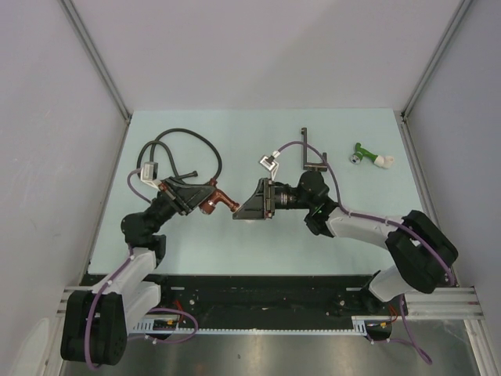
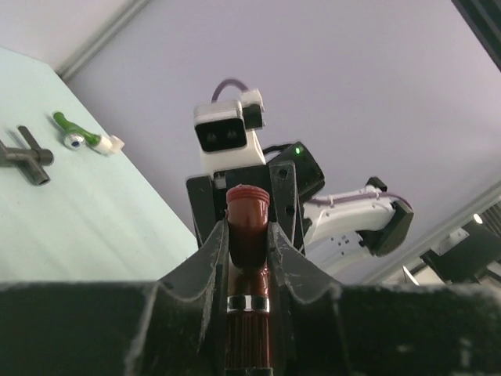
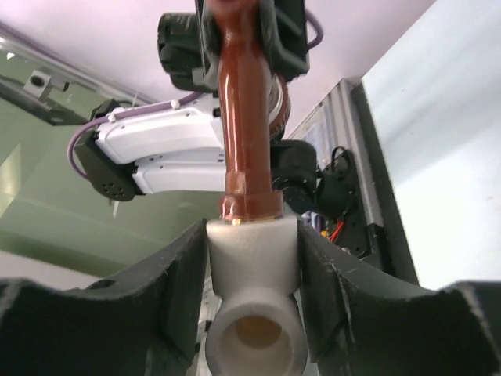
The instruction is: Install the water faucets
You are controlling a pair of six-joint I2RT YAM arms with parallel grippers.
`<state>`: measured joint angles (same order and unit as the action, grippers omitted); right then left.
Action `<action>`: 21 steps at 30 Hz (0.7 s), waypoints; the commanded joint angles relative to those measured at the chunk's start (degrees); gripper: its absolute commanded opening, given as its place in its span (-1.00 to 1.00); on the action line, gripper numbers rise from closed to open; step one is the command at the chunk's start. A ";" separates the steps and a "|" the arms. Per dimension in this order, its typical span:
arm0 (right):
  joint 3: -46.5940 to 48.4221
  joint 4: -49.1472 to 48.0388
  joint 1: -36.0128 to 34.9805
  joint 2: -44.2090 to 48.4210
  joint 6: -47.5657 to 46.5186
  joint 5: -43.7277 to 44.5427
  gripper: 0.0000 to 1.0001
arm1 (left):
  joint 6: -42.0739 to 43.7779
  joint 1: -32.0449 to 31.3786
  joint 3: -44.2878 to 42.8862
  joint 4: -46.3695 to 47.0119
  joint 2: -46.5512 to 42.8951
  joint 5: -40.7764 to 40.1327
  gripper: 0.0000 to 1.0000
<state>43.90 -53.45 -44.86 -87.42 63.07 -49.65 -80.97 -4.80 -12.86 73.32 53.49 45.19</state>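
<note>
The reddish-brown faucet (image 1: 219, 204) hangs above the table between my two arms. My left gripper (image 1: 205, 200) is shut on its ribbed handle end (image 2: 248, 227), with the fingers pressed on both sides. The faucet's other end is seated in a white elbow fitting (image 3: 253, 258). My right gripper (image 3: 253, 270) is opening around that fitting, one finger at each of its sides. In the right wrist view the brown body (image 3: 244, 117) runs straight up from the elbow. The green faucet (image 1: 365, 155) with its own white elbow lies loose at the back right, also seen in the left wrist view (image 2: 78, 135).
A coiled black hose (image 1: 188, 145) lies at the back left, behind my left arm. A dark L-shaped bracket (image 1: 313, 157) lies at the back centre, beside the green faucet. White walls stand on three sides of the pale green table (image 1: 235, 243).
</note>
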 commanded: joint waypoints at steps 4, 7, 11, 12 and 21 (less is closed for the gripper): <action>1.80 25.27 1.88 14.37 -22.52 18.86 0.43 | 0.90 -1.88 -0.76 25.73 -0.23 4.47 -1.00; 2.16 32.87 1.10 19.90 -31.84 26.51 0.57 | 0.81 -1.97 -0.76 25.73 -0.06 4.47 -1.00; 2.16 37.27 -2.50 25.27 -42.48 34.78 0.65 | 0.81 -1.88 -0.76 25.73 0.12 4.47 -1.00; 2.16 38.24 -3.99 26.32 -45.02 38.97 0.65 | 0.81 -1.88 -0.67 25.73 0.21 4.38 -1.00; 2.16 38.43 -21.21 29.24 -66.30 59.82 0.69 | 0.72 -1.88 -0.67 25.65 0.47 4.47 -1.00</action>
<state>44.12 -15.25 -60.84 -58.41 9.10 -2.50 -80.53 -6.59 -12.86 74.06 54.11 49.87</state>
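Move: The white elbow, threaded on the brown faucet body, is between the right fingers, right at the hand point. The faucet body, still gripped by the left hand, lies about 7 cm left of the right hand, 3 cm ahead and slightly higher; the grey hose's end is on the table some 19 cm left, 12 ahead and 20 below. From the left hand, the elbow is roughly 10 cm right, 4 back and 3 lower. Right hand opens off the white elbow, withdraws 5 cm right, rising, forward then back, rolling about 55 degrees. ##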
